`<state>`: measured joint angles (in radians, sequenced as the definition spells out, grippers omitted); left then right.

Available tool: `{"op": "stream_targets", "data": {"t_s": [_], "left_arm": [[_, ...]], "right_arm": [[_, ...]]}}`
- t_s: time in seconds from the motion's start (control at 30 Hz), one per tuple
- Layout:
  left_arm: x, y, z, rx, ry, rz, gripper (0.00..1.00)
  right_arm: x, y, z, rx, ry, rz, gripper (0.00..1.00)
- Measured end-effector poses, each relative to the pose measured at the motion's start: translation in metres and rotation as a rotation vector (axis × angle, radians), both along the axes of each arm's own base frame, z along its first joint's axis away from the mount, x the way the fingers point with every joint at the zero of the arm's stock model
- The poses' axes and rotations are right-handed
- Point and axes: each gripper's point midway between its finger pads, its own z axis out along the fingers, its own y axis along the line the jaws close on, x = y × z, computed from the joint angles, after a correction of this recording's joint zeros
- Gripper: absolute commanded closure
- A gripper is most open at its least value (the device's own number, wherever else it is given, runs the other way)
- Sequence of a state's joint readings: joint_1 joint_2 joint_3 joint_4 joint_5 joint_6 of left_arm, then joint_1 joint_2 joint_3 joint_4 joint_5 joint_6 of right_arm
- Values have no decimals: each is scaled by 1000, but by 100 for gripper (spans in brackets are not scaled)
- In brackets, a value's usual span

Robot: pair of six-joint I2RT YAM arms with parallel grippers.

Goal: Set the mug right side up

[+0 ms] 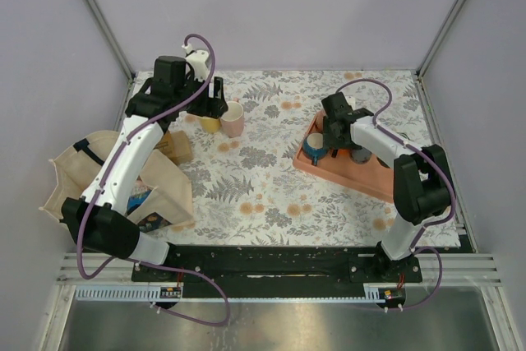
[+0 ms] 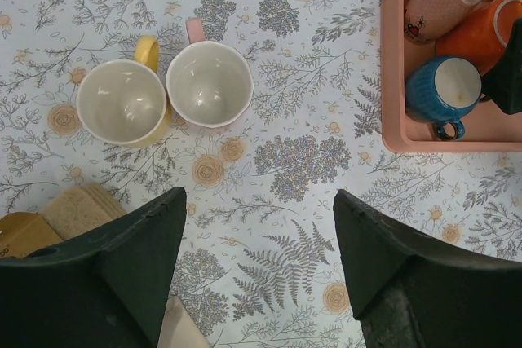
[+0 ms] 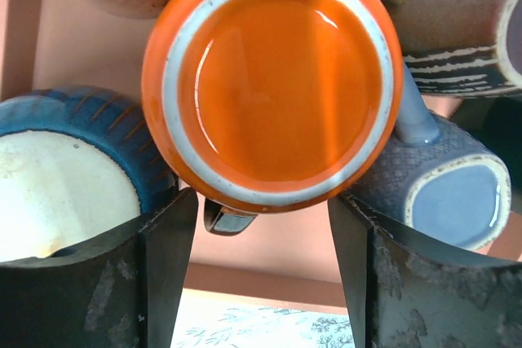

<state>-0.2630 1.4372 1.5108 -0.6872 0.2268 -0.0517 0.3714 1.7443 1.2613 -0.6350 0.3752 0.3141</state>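
An orange mug (image 3: 273, 87) stands upside down in the pink tray (image 3: 269, 258), its glazed base and pale foot ring facing the right wrist camera. My right gripper (image 3: 261, 201) hangs right over it with its jaws apart. One finger is on each side of the base's near edge, and neither presses on it. From above, that gripper (image 1: 333, 141) covers most of the mug. My left gripper (image 2: 259, 201) is open and holds nothing. It hovers over the flowered cloth near the back left (image 1: 215, 103). The orange mug (image 2: 489, 34) also shows in the left wrist view.
The tray (image 1: 345, 177) also holds a blue mug (image 3: 57, 177), a grey-blue mug (image 3: 457, 193) standing upside down, a brown striped one (image 3: 465, 30) and a speckled pink one (image 2: 444, 2). A yellow mug (image 2: 122, 103) and a pink mug (image 2: 210, 85) stand upright together. A cloth bag (image 1: 82, 178) sits at the left.
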Motion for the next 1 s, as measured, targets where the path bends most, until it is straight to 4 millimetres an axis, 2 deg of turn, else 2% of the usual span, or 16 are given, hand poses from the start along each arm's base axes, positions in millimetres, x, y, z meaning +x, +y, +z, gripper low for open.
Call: {"op": "stream_targets", "data": {"t_s": [0.07, 0.13, 0.2, 0.27, 0.43, 0.6, 0.73, 0.9, 1.0], "left_arm": [[1, 0, 0, 1, 0, 0, 24], [2, 0, 0, 1, 0, -1, 24], [3, -1, 0, 2, 2, -1, 24], [5, -1, -1, 2, 5, -1, 24], [10, -3, -3, 3, 12, -1, 25], [13, -5, -8, 0, 23, -6, 25], [13, -9, -13, -2, 38, -18, 25], [11, -21, -16, -13, 46, -58, 25], [12, -36, -8, -19, -25, -130, 25]], "right_arm": [[1, 2, -1, 8, -3, 11, 36], [5, 5, 0, 20, -18, 21, 52], [6, 5, -1, 15, -17, 27, 74], [5, 4, -4, 10, -12, 39, 85], [5, 1, -3, 11, -15, 25, 100], [-3, 2, 10, 38, -14, 36, 100], [-8, 3, 47, 69, -56, 40, 100], [4, 13, 121, 149, -198, 63, 100], [12, 28, 161, 255, -271, 118, 100]]}}
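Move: The right hand straddles the orange mug's handle; the mug's middle lies about 6 cm ahead and 2 cm right, roughly level. The blue mug stands some 7 cm left and 2 cm ahead, the grey mug about 9 cm right and 2 cm ahead, and the pinkish mug about 12 cm ahead and 3 cm left. From the left hand the orange mug is some 40 cm right, 6 cm ahead and 21 cm below. Right fingers close on the orange mug's handle, then lift about 16 cm, tilting up; left hand shifts right. ##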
